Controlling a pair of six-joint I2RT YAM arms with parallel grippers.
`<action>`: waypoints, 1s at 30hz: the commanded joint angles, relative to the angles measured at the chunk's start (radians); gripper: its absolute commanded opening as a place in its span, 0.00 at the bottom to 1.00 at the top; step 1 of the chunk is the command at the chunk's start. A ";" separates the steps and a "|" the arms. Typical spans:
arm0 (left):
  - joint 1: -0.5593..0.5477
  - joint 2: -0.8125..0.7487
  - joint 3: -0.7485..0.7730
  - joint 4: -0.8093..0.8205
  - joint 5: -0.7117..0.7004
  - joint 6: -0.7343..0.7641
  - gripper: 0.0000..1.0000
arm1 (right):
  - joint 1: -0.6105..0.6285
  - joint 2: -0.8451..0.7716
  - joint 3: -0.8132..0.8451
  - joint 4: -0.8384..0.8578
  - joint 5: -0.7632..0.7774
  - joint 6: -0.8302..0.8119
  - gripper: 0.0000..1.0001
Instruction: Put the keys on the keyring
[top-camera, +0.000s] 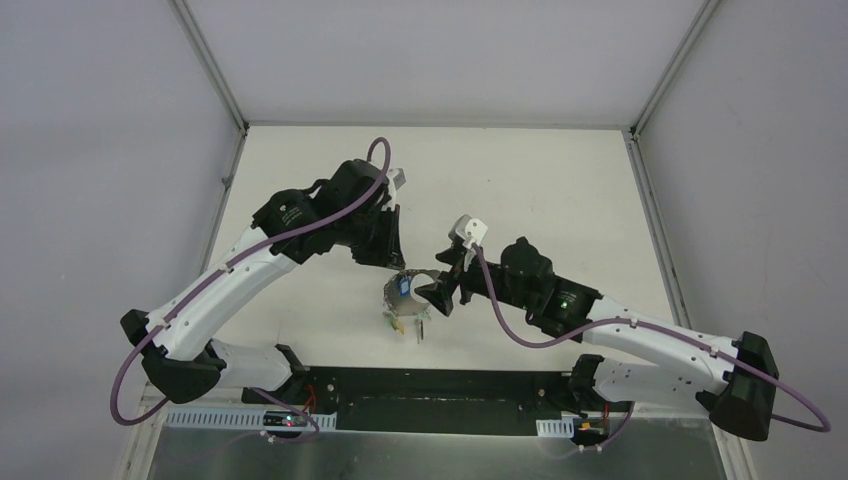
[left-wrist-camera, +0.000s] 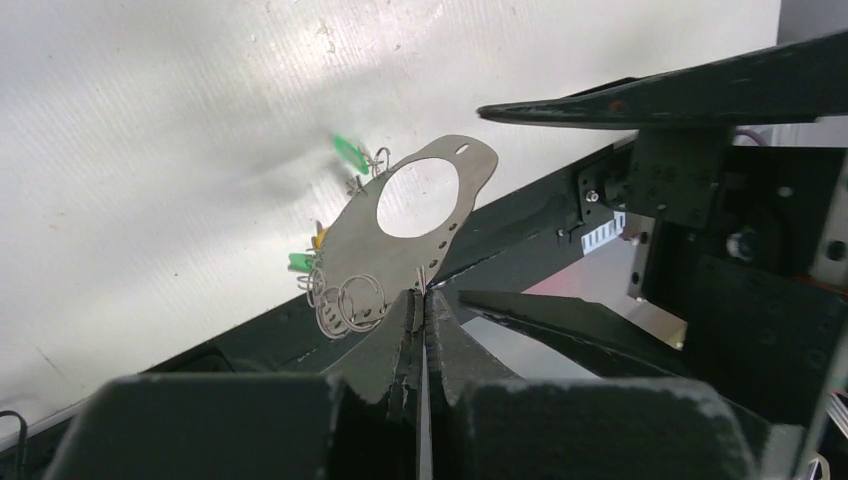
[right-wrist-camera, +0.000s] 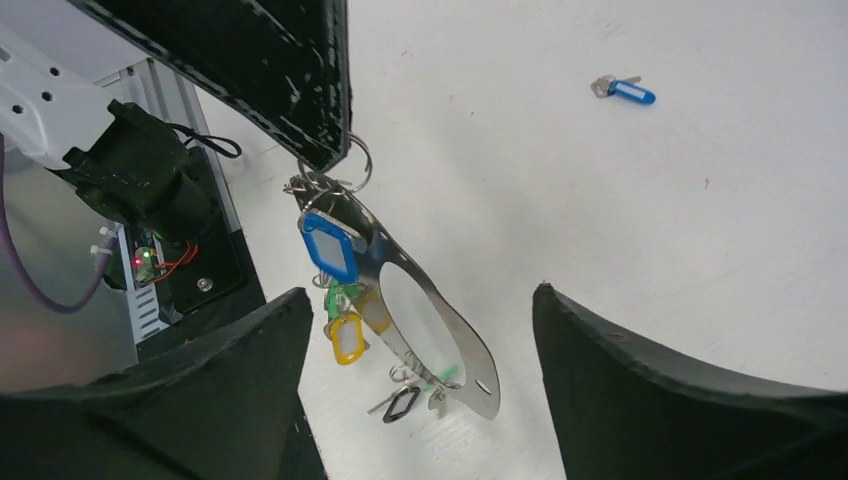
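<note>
The keyring (right-wrist-camera: 482, 384) is a flat silver plate with a large oval hole and small holes along its rim. It hangs tilted above the table. My left gripper (left-wrist-camera: 422, 295) is shut on the plate's edge (left-wrist-camera: 352, 245), beside several split rings (left-wrist-camera: 350, 305). Keys with blue (right-wrist-camera: 330, 245), yellow (right-wrist-camera: 347, 338), green (right-wrist-camera: 340, 297) and black (right-wrist-camera: 401, 403) tags dangle from the rim. My right gripper (right-wrist-camera: 418, 300) is open, one finger on each side of the hanging plate and neither touching it. Another key with a blue tag (right-wrist-camera: 625, 90) lies loose on the table. From above, the keyring (top-camera: 405, 300) sits between both grippers.
The black base rail with wiring (top-camera: 440, 385) runs along the near table edge, just below the keyring. White enclosure walls (top-camera: 220, 150) stand at the left, right and back. The left arm's finger (right-wrist-camera: 290, 80) reaches down into the right wrist view.
</note>
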 joint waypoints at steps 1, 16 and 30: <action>-0.010 -0.014 -0.019 0.021 -0.038 0.038 0.00 | -0.004 -0.058 -0.009 0.050 -0.036 -0.023 0.89; 0.019 0.207 -0.073 0.104 -0.050 0.122 0.00 | -0.077 -0.145 -0.104 0.053 -0.094 0.136 1.00; 0.103 0.530 0.120 0.237 -0.004 0.204 0.00 | -0.172 -0.251 -0.162 -0.151 0.235 0.424 1.00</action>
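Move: My left hand still pinches the keyring by its edge, the plate's middle hanging about 7 cm below my fingertips. I am taking it to bare table some 12 cm ahead, 5 cm to the right and 26 cm below. The blue tag hangs about 5 cm under those fingertips, 1 cm back; the loose blue key lies 26 cm ahead, 10 cm left, 28 cm down. From my right hand the keyring's middle is roughly 5 cm left, 1 cm back and 3 cm lower. I lower the keyring with my shut left fingers, straight down at first, then sweeping forward as well: about 12 cm down and 10 cm out, edging right, towards the bare table ahead. Meanwhile I open my empty right fingers fully and draw that hand some 7 cm right, away from my left fingers, dipping slightly at the end while it swings about 20 degrees clockwise and tips down. ##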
